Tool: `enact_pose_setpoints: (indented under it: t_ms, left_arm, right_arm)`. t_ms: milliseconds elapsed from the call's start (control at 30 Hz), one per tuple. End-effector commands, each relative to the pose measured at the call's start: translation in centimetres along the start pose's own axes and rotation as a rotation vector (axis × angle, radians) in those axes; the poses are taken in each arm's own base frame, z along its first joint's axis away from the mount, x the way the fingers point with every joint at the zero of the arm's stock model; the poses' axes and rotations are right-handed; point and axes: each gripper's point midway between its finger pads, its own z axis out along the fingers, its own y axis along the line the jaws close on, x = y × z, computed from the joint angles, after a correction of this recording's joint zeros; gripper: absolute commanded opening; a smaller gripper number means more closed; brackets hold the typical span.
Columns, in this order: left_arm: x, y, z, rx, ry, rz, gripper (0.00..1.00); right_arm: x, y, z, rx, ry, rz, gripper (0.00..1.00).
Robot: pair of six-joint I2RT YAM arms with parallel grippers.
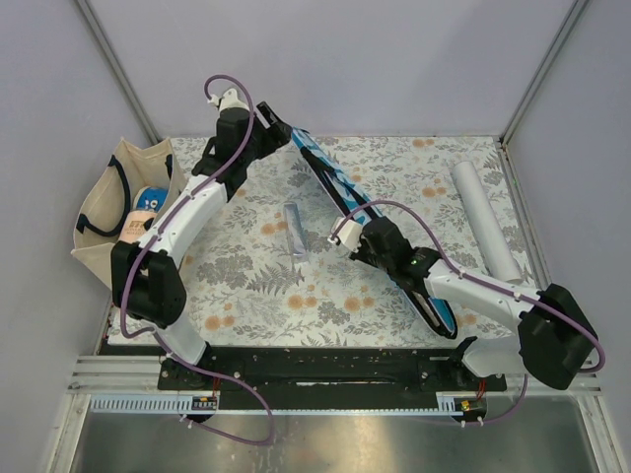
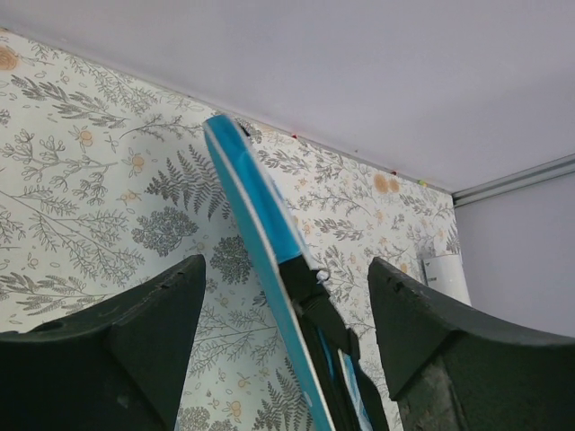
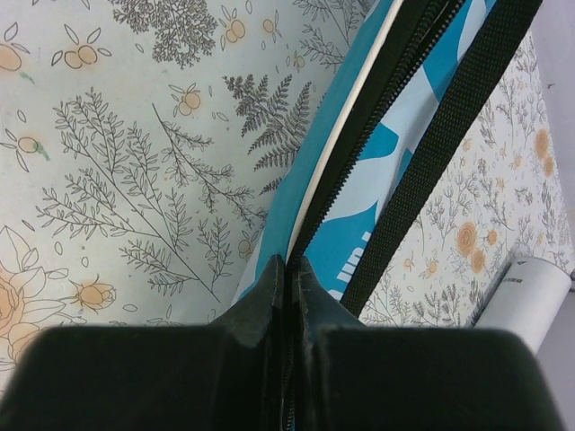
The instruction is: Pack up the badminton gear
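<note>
The blue "SPORT" cover (image 1: pixel 340 187) with black edging stands on its edge and runs diagonally across the table. My right gripper (image 1: pixel 357 246) is shut on its black zipper edge (image 3: pixel 359 171), with the fingers (image 3: pixel 269 287) pressed together near the cover's middle. My left gripper (image 1: pixel 280 129) is open at the cover's far end. In the left wrist view the cover (image 2: pixel 256 215) rises between the spread fingers (image 2: pixel 171 296) without touching them. The long white tube (image 1: pixel 484 219) lies at the right. No rackets or shuttlecocks are in view.
A beige tote bag (image 1: pixel 104 197) with black handles sits at the table's left edge with items inside. A small grey-blue packet (image 1: pixel 294 230) lies mid-table, left of the cover. The tube's end shows in both wrist views (image 2: pixel 445 274) (image 3: pixel 526 298). Walls close the back and sides.
</note>
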Motion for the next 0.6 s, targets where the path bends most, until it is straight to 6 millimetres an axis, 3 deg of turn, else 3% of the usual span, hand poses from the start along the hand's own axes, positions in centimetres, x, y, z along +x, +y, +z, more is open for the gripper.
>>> enact_pose_setpoints:
  t_ms: [0, 133, 267, 567]
  left_arm:
    - [-2.0, -0.5, 1.0, 0.056, -0.049, -0.04, 0.76]
    - [-1.7, 0.7, 2.2, 0.04, -0.027, -0.054, 0.76]
    - [0.1, 1.9, 2.7, 0.027, 0.023, -0.059, 0.76]
    - [2.5, 4.1, 2.8, 0.001, 0.074, -0.049, 0.74]
  right_arm:
    - [-2.6, -0.9, -0.9, 0.036, -0.132, -0.036, 0.0]
    - [-2.9, -0.6, -1.0, 0.045, -0.202, -0.064, 0.0]
    - [-3.0, -0.5, -1.0, 0.038, -0.208, -0.064, 0.0]
    - [-3.2, -0.3, -1.5, 0.035, -0.235, -0.049, 0.0]
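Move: The racket bag's far end is about 10 cm ahead of the open left hand, 3 cm to its right and some 14 cm lower; the clear sleeve lies about 18 cm back from that hand, level sideways, 28 cm down. From the right hand, already gripping the bag's zipped edge, that far end is roughly 28 cm ahead and 16 cm left at about its height, the clear sleeve 6 cm ahead, 15 cm left and 12 cm below, and the white roll 8 cm ahead and 29 cm right, 9 cm below. The racket bag stays pinched by its zipped edge in the right fingers, which draw it about 1 cm back and slightly down while turning it some 5 degrees counter-clockwise. Meanwhile the left hand, fingers wide open, eases a little forward and then sinks about 6 cm towards the bag's far end, its fingertips tipping slightly further down; contact there can't be made out. ##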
